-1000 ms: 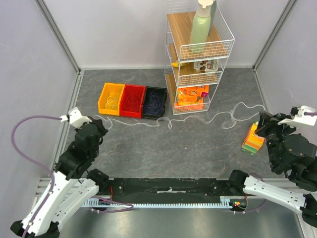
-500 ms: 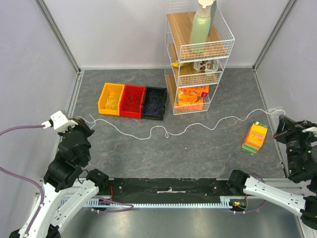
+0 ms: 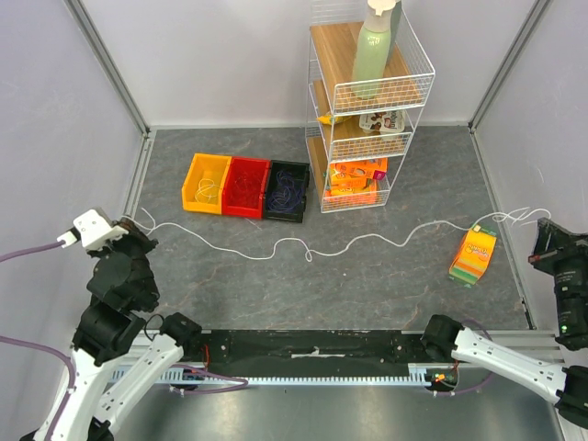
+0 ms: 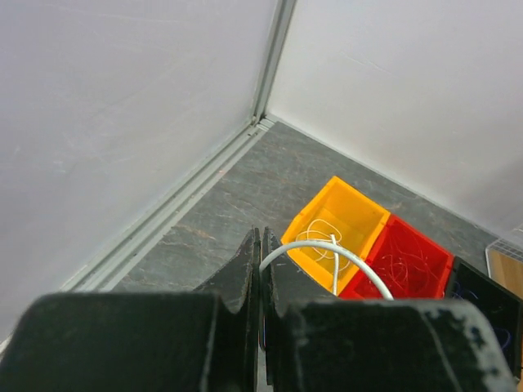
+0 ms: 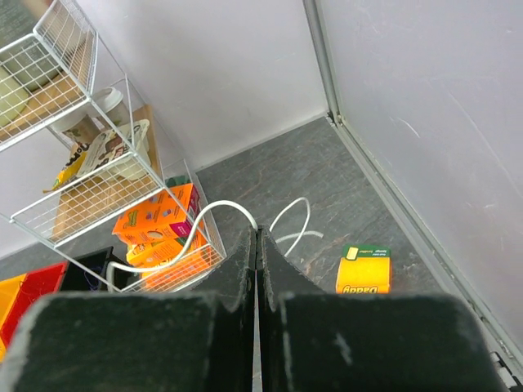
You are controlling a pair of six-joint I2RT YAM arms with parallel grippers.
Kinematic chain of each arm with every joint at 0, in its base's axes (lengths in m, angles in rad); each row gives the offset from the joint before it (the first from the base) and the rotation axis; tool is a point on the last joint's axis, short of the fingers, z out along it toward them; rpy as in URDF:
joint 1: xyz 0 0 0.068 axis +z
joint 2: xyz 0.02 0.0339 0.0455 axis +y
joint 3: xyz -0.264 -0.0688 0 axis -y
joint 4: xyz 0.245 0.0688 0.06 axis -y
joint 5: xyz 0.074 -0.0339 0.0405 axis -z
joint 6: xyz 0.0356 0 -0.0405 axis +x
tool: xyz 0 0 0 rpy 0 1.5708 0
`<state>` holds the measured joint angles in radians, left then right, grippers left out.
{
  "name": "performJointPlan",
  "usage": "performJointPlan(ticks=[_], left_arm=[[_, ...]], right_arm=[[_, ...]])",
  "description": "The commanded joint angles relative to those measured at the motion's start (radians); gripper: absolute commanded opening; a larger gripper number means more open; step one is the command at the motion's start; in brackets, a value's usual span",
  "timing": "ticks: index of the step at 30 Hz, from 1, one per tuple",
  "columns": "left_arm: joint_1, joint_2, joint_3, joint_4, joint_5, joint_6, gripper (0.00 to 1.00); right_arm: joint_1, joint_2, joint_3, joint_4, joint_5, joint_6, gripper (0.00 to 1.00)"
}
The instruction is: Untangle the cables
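One long white cable (image 3: 303,248) runs in shallow waves across the floor between my two grippers. My left gripper (image 3: 140,231) is shut on its left end near the left wall; in the left wrist view the cable (image 4: 327,249) arcs out from between the closed fingers (image 4: 263,245). At the far right, my right gripper (image 3: 542,231) is shut on the other end, and the cable (image 5: 208,211) curves away from its tips (image 5: 257,237). Small cable clumps lie in the yellow bin (image 3: 206,182), red bin (image 3: 246,186) and black bin (image 3: 287,190).
A white wire shelf (image 3: 363,110) with a green bottle and orange packets stands at the back, right of the bins. An orange box (image 3: 473,254) lies on the floor near the right gripper, with the cable passing just behind it. Walls close in on both sides.
Both arms have drawn apart, the left toward the left wall and the right toward the right wall. The white cable has been pulled out longer and straighter.
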<state>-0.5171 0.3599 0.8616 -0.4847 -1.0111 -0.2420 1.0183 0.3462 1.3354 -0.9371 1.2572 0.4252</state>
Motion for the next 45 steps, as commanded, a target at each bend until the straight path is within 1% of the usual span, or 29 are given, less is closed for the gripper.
performJointPlan(ticks=[1, 6, 9, 10, 11, 16, 19, 22, 25, 28, 29, 31, 32, 33, 35, 36, 38, 41, 42, 43, 44, 45], left_arm=[[0.002, -0.035, 0.011, 0.170, -0.090, 0.191, 0.02], [0.000, -0.084, -0.021, 0.401, -0.101, 0.432, 0.02], [0.000, -0.081, -0.024, 0.480, -0.106, 0.533, 0.02], [0.000, -0.081, -0.024, 0.482, -0.106, 0.559, 0.02], [0.002, -0.082, -0.026, 0.520, -0.106, 0.575, 0.02], [0.000, -0.093, -0.038, 0.554, -0.103, 0.609, 0.02], [0.000, -0.095, -0.049, 0.604, -0.103, 0.667, 0.02], [0.002, -0.107, -0.059, 0.647, -0.103, 0.714, 0.01], [0.002, -0.124, -0.075, 0.687, -0.100, 0.757, 0.02], [0.000, -0.134, -0.075, 0.684, -0.098, 0.754, 0.02], [0.002, -0.131, -0.069, 0.661, -0.096, 0.741, 0.02], [0.002, -0.119, -0.043, 0.553, -0.066, 0.649, 0.02], [0.002, -0.105, -0.026, 0.463, -0.040, 0.583, 0.02], [0.002, -0.089, -0.012, 0.355, -0.002, 0.502, 0.02], [0.002, -0.040, 0.013, 0.182, 0.142, 0.353, 0.02], [0.000, -0.004, 0.019, 0.129, 0.223, 0.287, 0.02], [0.000, 0.072, 0.027, 0.043, 0.438, 0.203, 0.02], [0.000, 0.183, 0.034, 0.005, 0.792, 0.162, 0.02], [-0.001, 0.206, 0.031, 0.009, 0.918, 0.165, 0.02], [0.000, 0.221, 0.030, 0.017, 1.006, 0.171, 0.02], [0.002, 0.234, 0.024, 0.024, 1.143, 0.173, 0.02], [0.002, 0.243, 0.011, 0.040, 1.252, 0.170, 0.02]], right_arm=[[0.003, -0.021, 0.074, -0.002, 0.045, -0.066, 0.00], [0.003, -0.032, 0.119, -0.008, 0.057, -0.115, 0.00], [0.003, -0.045, 0.136, -0.008, 0.073, -0.134, 0.00], [0.003, -0.055, 0.143, -0.009, 0.083, -0.141, 0.00], [0.003, -0.062, 0.149, -0.009, 0.084, -0.149, 0.00], [0.003, -0.088, 0.156, -0.009, 0.067, -0.155, 0.00], [0.002, -0.104, 0.183, -0.009, 0.099, -0.189, 0.00], [0.006, -0.119, 0.215, -0.011, 0.094, -0.195, 0.00], [0.009, -0.128, 0.205, -0.012, 0.090, -0.187, 0.00], [0.020, -0.141, 0.188, -0.014, 0.068, -0.164, 0.00], [0.025, -0.144, 0.177, -0.012, 0.059, -0.152, 0.00], [0.037, -0.144, 0.145, -0.014, 0.022, -0.102, 0.00], [0.043, -0.141, 0.125, -0.012, 0.004, -0.080, 0.00], [0.051, -0.135, 0.096, -0.014, -0.014, -0.051, 0.00], [0.072, -0.109, 0.029, 0.000, -0.073, -0.008, 0.00], [0.084, -0.092, -0.020, 0.021, -0.109, -0.003, 0.00], [0.104, -0.040, -0.073, 0.063, -0.204, -0.017, 0.00], [0.111, 0.072, -0.108, 0.109, -0.384, -0.080, 0.00], [0.112, 0.117, -0.104, 0.109, -0.448, -0.098, 0.00], [0.112, 0.161, -0.099, 0.112, -0.506, -0.124, 0.00], [0.111, 0.200, -0.093, 0.115, -0.577, -0.140, 0.00], [0.111, 0.238, -0.090, 0.115, -0.652, -0.152, 0.00]])
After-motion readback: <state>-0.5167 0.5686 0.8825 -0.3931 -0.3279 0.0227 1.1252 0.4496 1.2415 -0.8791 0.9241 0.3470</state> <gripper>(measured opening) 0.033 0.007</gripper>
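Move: Both closed grippers already hold the white cable near its ends. Its middle hangs about 21 cm right of the left hand, 7 cm ahead and 18 cm lower, and about 25 cm left of the right hand, 10 cm ahead and 25 cm lower. From the left hand, the yellow bin stands some 25 cm ahead and 3 cm right, the red bin level with it but 11 cm right, both about 32 cm below. The snack box is roughly 15 cm ahead of the right hand, 9 cm right and 37 cm down. Keeping the white cable pinched, both hands first draw apart and back: the left rises about 7 cm while going some 5 cm left, the right goes about 9 cm right. Then they reverse quickly towards each other and forward, the left swinging some 16 cm right, dropping 7 cm and turning clockwise, the right swinging some 18 cm left and turning counter-clockwise. ##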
